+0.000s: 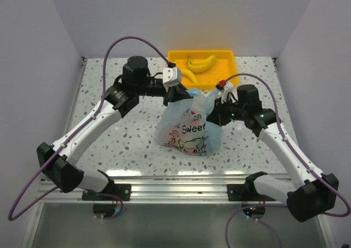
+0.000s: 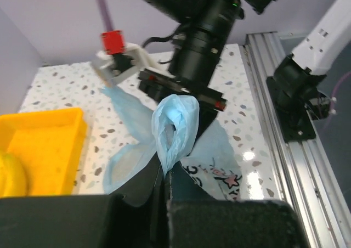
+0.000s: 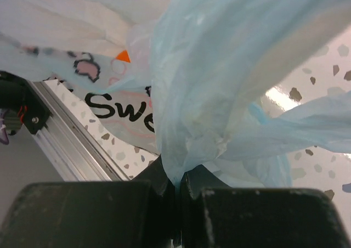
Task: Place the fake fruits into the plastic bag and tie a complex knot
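Observation:
The light-blue plastic bag (image 1: 189,128) with a cartoon print and "Sweet" lettering stands bulging in the middle of the table. My left gripper (image 1: 181,96) is shut on a handle loop (image 2: 174,128) at the bag's top left. My right gripper (image 1: 215,114) is shut on the other bunched handle (image 3: 189,116) at the bag's top right. Both handles are pulled up from the bag's mouth. No knot shows. Yellow bananas (image 1: 198,65) lie in the yellow tray (image 1: 228,55) behind the bag. Whatever is inside the bag is hidden.
The yellow tray also shows at the left edge of the left wrist view (image 2: 46,149). An aluminium rail (image 1: 175,182) runs along the table's near edge. White walls close in the left, right and back.

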### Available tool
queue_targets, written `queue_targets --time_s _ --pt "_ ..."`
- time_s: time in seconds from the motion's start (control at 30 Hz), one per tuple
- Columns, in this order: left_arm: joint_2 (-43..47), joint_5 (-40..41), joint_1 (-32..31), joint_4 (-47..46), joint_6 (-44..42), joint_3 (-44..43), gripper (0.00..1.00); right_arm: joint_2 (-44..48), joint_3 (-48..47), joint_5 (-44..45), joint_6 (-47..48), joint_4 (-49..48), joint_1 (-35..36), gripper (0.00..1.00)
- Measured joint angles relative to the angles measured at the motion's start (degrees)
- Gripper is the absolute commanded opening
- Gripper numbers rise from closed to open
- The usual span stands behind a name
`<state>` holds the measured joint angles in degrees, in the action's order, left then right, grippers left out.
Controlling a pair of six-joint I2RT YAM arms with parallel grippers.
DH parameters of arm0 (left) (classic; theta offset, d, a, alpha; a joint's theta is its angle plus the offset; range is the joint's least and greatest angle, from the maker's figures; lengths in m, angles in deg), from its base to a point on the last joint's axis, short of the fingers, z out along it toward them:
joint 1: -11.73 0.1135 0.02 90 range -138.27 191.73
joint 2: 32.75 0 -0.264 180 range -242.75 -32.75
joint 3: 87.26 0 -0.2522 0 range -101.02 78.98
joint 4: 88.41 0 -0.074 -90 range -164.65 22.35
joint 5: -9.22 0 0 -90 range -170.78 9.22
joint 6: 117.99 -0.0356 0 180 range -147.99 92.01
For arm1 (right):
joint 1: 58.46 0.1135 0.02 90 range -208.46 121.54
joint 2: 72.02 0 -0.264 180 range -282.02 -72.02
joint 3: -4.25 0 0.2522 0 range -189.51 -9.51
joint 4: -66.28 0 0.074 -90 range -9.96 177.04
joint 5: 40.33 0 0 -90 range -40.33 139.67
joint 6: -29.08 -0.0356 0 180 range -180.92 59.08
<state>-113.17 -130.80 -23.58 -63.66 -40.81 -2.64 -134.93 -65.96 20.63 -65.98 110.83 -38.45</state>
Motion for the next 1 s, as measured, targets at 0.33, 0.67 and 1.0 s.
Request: queue_targets --time_s 0.33,0.67,1.0 --pt "2.4 1.2 -10.5 14.9 -18.3 24.7 0.00 -3.6 0.9 6.0 -3.9 -0.2 -1.2 0.00" --pt "-4.6 6.3 -10.1 24.5 -36.9 33.3 0.00 -14.3 2.1 6.3 -7.4 -1.0 -12.1 0.00" --pt "-4.2 8.2 -10.1 26.4 -41.2 34.0 0.00 -19.8 3.5 0.1 -7.7 -3.1 -13.7 0.10"
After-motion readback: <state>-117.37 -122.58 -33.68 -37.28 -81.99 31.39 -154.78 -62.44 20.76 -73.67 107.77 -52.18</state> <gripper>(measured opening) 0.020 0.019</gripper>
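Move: Both grippers already pinch the bag, a handle end each. The bag's full body is nearly straight below the left hand, some 29 cm down and 3 cm nearer the bases; the table's near rail runs about 20 cm back from that hand, and the yellow tray sits roughly 31 cm ahead and 8 cm right. From the right hand, the bag's body is about 8 cm left, 3 cm back and 14 cm below. Keeping its pinch on the blue handle end, the left hand hauls it steeply down some 30 cm and back about 13 cm, then leftward too, to the bag's near-left side above the table by the rail, its fingers tipping down. The right hand keeps its hold and sinks about 12 cm, drawing rightward and slightly forward, fingertips tipping down some 25 degrees. ##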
